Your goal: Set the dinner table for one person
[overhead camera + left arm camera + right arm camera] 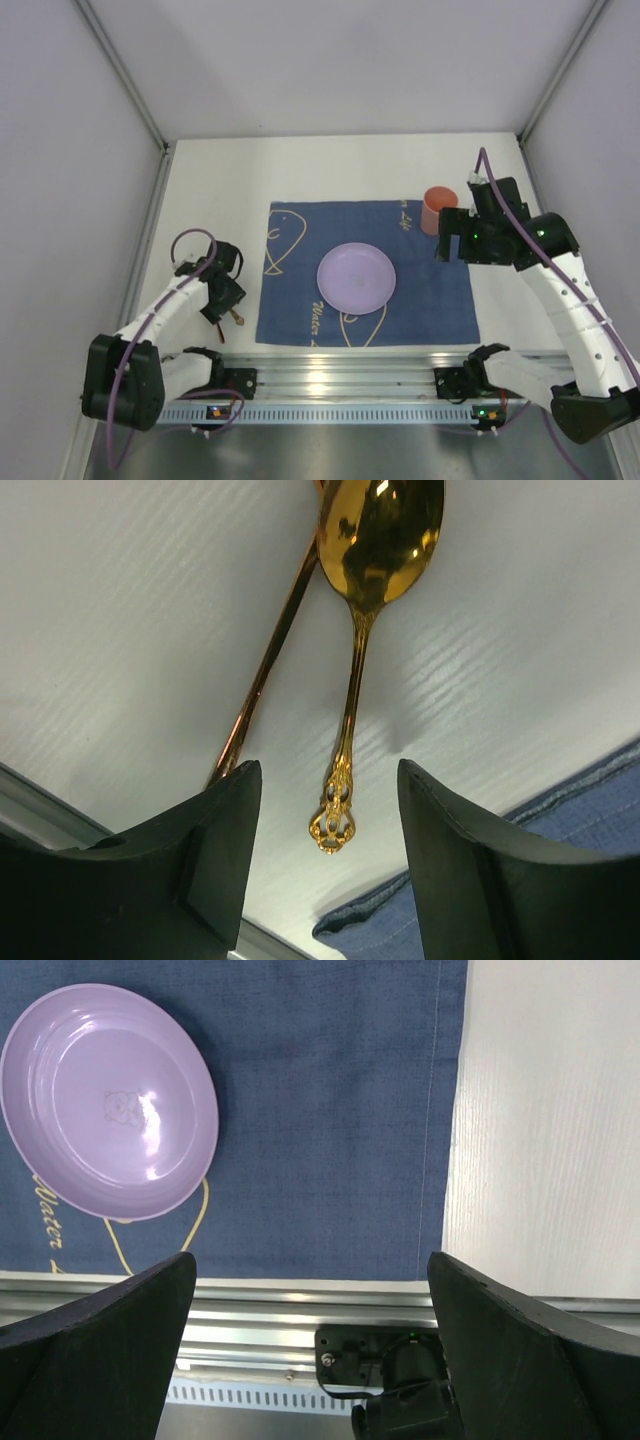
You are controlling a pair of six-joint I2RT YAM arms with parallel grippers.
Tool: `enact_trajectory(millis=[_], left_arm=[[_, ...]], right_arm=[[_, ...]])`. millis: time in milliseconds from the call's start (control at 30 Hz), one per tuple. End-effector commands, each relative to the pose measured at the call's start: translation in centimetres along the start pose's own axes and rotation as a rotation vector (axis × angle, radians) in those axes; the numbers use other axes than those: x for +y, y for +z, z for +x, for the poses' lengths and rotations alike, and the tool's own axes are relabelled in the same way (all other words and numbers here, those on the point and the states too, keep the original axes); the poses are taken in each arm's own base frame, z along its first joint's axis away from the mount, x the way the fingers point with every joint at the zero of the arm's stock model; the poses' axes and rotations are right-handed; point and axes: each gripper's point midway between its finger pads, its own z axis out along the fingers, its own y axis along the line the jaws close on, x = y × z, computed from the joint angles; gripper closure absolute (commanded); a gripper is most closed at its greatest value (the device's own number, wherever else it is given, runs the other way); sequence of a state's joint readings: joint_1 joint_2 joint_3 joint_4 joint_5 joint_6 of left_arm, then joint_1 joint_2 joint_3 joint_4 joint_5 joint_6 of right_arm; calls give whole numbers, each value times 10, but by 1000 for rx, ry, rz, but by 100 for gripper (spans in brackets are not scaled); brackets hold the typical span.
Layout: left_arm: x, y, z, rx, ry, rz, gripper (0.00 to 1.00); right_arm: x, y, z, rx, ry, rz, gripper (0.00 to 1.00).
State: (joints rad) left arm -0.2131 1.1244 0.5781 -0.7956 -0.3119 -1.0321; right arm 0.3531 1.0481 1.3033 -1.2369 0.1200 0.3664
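Note:
On the white dinner table [215,180] lies a dark blue cloth [420,300] with a lilac plate [356,277] in its middle. An orange cup [438,208] stands at the cloth's far right corner. Left of the cloth lies a gold spoon [352,695] beside a second gold utensil handle [265,670]. My left gripper [328,770] hangs low over the spoon's ornate handle end, open, its fingers [225,830] on either side and not touching it. My right gripper [310,1260] is raised near the cup, wide open and empty, beside the cloth's right edge [440,1110].
An aluminium rail [340,375] with both arm bases runs along the near edge. Grey walls enclose the table on the left, back and right. The cloth's near-left corner [560,880] lies just beside my left gripper [228,303].

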Motion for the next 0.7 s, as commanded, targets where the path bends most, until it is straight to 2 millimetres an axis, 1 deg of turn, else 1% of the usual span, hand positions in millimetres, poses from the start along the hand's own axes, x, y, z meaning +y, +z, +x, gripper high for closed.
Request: enact_trajectory(millis=[0, 67, 100, 167, 267, 300, 333, 367, 400, 433, 467, 500, 567, 667], left_arm=[[-3, 10, -21, -81, 1, -1, 38], [-2, 15, -29, -96, -10, 0, 39], [-2, 19, -30, -85, -14, -7, 42], [-6, 23, -34, -89, -18, 7, 42], [-7, 35, -35, -66, -13, -6, 50], [-8, 42, -33, -56, -11, -15, 54], [-8, 46, -32, -46, -5, -16, 59], [-11, 49, -31, -34, -5, -8, 61], [-12, 54, -29, -19, -2, -13, 67], [-14, 56, -29, -14, -3, -13, 84], [-14, 59, -27, 1, 2, -24, 93], [-18, 59, -30, -4, 1, -21, 100], [-23, 60, -32, 0, 7, -12, 100], [-39, 50, -40, 6, 24, 46, 100]], right_arm=[[0, -4, -11, -36, -19, 12, 0], [-1, -2, -11, -28, -21, 23, 0], [-2, -1, -10, -24, -23, 28, 0], [-3, 0, -11, -19, -22, 38, 0], [-4, 3, -11, -6, -24, 54, 0], [-5, 4, -12, -3, -24, 60, 0], [-5, 4, -12, 0, -26, 66, 0], [-6, 5, -13, 0, -22, 71, 0], [-6, 5, -13, 4, -24, 73, 0], [-7, 7, -13, 10, -23, 78, 0], [-7, 7, -14, 10, -22, 82, 0], [-7, 7, -15, 11, -22, 84, 0], [-7, 9, -16, 13, -20, 87, 0], [-2, 7, -20, 6, -21, 62, 0]])
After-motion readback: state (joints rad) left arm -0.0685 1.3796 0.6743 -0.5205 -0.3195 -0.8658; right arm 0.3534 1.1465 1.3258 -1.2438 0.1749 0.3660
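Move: The gold spoon lies just under the open left fingers, its middle about 3 cm ahead, 2 cm to the left and 2 cm below, with its bowl pointing forward-left. The copper fork is beside it, some 2 cm ahead and 5 cm left of that hand; the blue placemat's middle is roughly 10 cm ahead and 31 cm right. From the raised right hand the spoon is about 53 cm left, 1 cm ahead and 23 cm down. Towards the spoon's bowl, along its handle, the left hand glides about 7 cm forward and some 3 cm left, sinking just over 1 cm. The leftward part comes early, then it runs straight forward while the half-open fingers close fully, pinching the spoon's neck just behind the bowl; the hand still travels forward as they shut, with hardly any wrist turn. ##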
